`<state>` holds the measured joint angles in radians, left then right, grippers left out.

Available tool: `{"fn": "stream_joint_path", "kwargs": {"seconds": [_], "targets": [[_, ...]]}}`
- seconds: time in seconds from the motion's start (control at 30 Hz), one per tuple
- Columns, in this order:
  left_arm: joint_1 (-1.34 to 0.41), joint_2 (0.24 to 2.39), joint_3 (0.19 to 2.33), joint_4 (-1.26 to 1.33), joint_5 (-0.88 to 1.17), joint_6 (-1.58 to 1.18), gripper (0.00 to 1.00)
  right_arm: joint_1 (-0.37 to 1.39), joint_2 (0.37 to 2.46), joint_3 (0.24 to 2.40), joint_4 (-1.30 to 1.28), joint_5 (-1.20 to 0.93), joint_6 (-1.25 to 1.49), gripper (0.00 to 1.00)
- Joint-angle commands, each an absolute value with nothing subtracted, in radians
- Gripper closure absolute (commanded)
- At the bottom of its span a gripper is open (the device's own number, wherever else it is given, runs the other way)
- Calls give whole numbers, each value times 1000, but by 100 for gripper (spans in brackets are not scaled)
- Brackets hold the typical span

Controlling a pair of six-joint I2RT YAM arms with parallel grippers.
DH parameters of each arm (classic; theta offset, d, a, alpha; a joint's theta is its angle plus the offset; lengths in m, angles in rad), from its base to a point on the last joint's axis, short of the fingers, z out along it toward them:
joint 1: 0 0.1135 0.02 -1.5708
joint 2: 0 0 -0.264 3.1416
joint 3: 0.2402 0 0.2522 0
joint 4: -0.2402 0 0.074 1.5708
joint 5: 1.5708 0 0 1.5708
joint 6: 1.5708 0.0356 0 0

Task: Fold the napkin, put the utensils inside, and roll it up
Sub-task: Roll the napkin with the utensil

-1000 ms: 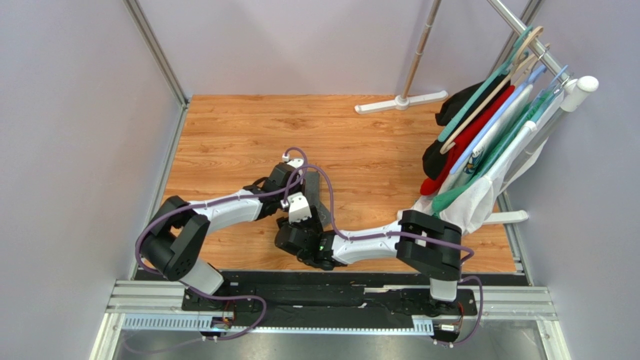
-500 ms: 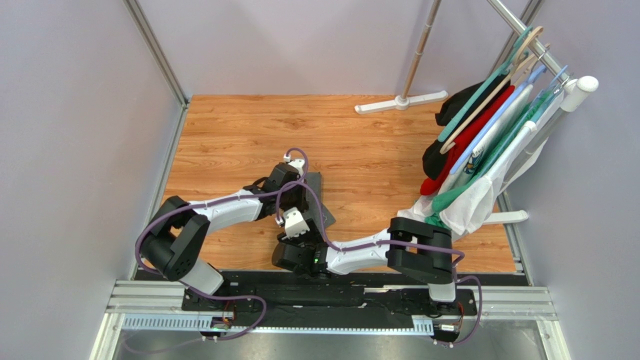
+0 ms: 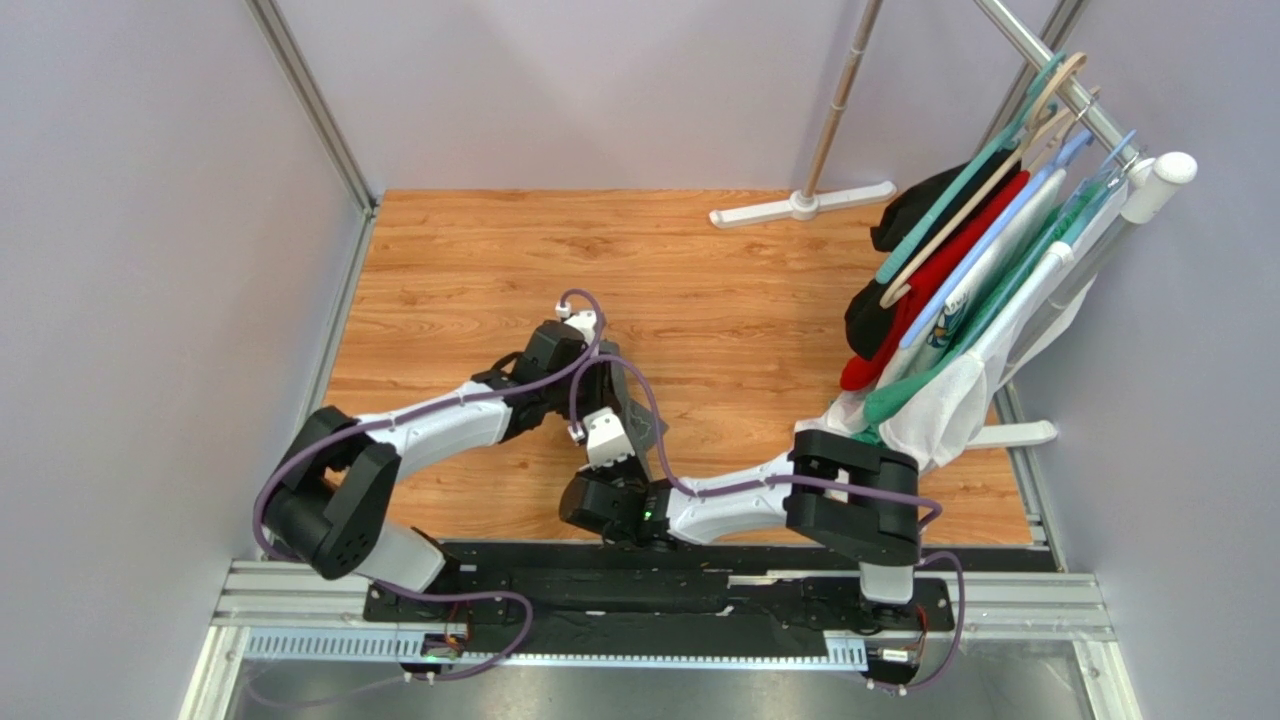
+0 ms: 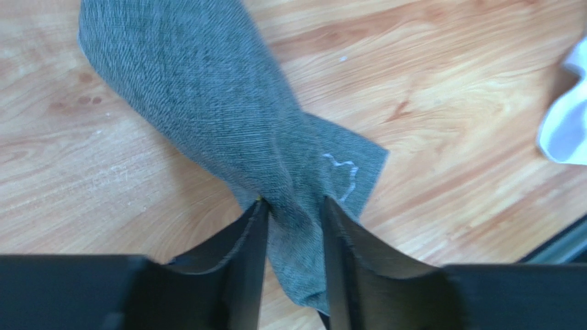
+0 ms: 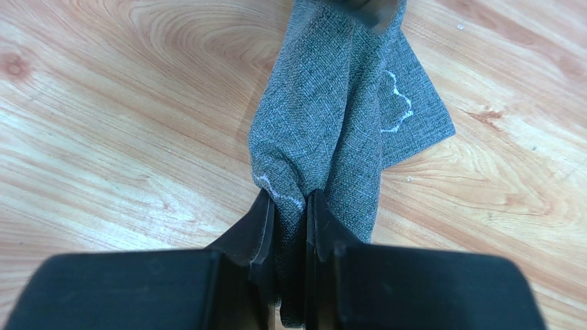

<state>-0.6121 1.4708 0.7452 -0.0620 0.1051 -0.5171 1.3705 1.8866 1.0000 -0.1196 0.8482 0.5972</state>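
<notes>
The napkin (image 4: 207, 89) is a dark grey cloth bunched into a long roll on the wood floor, with pale stitching showing near one end (image 5: 324, 103). Its middle runs between the fingers of my left gripper (image 4: 293, 203). Those jaws stand parted, with a strip of floor showing beside the cloth. My right gripper (image 5: 289, 196) is shut, pinching the roll's near end at the stitched edge. In the top view both wrists crowd over the napkin (image 3: 643, 417) at the table's near middle. The utensils are hidden.
A rack of garments on hangers (image 3: 962, 255) fills the right side, with a white cloth (image 4: 565, 117) hanging at its foot close to my right arm. A pole stand's white base (image 3: 804, 203) lies at the back. Grey walls enclose the wood floor (image 3: 451, 255).
My left gripper's jaws have parted from a tight pinch on the napkin. My right gripper, open before, has shut on the cloth. Both wrists shifted slightly over the roll.
</notes>
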Motion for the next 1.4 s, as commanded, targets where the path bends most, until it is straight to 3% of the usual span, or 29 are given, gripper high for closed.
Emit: {"fn": "stream_joint_path", "kwargs": {"seconds": [0.0,0.07,0.2,0.67,0.97,1.37], "targets": [[-600,1365,756,-20,152,-517,49,1344,1821,887,-8,683,612,100],[-575,1326,752,-20,167,-515,33,1324,1790,848,66,623,611,100],[-542,1263,749,-43,178,-505,19,1290,1708,753,184,540,614,100],[-413,1131,647,-31,251,-489,17,1060,1534,511,489,151,709,100],[-413,1167,618,52,287,-505,18,942,1496,433,595,14,793,100],[-413,1311,617,192,374,-526,22,842,1594,382,730,-94,913,100]]}}
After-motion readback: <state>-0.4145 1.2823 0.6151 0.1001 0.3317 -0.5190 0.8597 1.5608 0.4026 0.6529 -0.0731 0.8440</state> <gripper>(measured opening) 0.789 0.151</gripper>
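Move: The left gripper is already at the grey napkin roll and starting to loosen: the roll's middle is about 1 cm ahead of it, 2 cm right and 3 cm below. The right fingers hold the roll's near end, with its middle about 9 cm ahead. The stitched corner sticks out about 5 cm ahead and 3 cm right of the right hand; the table's near edge is some 10 cm straight back. Keep the right gripper pinched on the napkin's near end and swing its fingers from forward towards the left, rolling the wrist left side up by nearly 50 degrees while easing about 4 cm right and a little forward. Meanwhile open the left gripper wide to release the roll, lift it about 8 cm and draw it left, then sink partway and come slightly back right. ##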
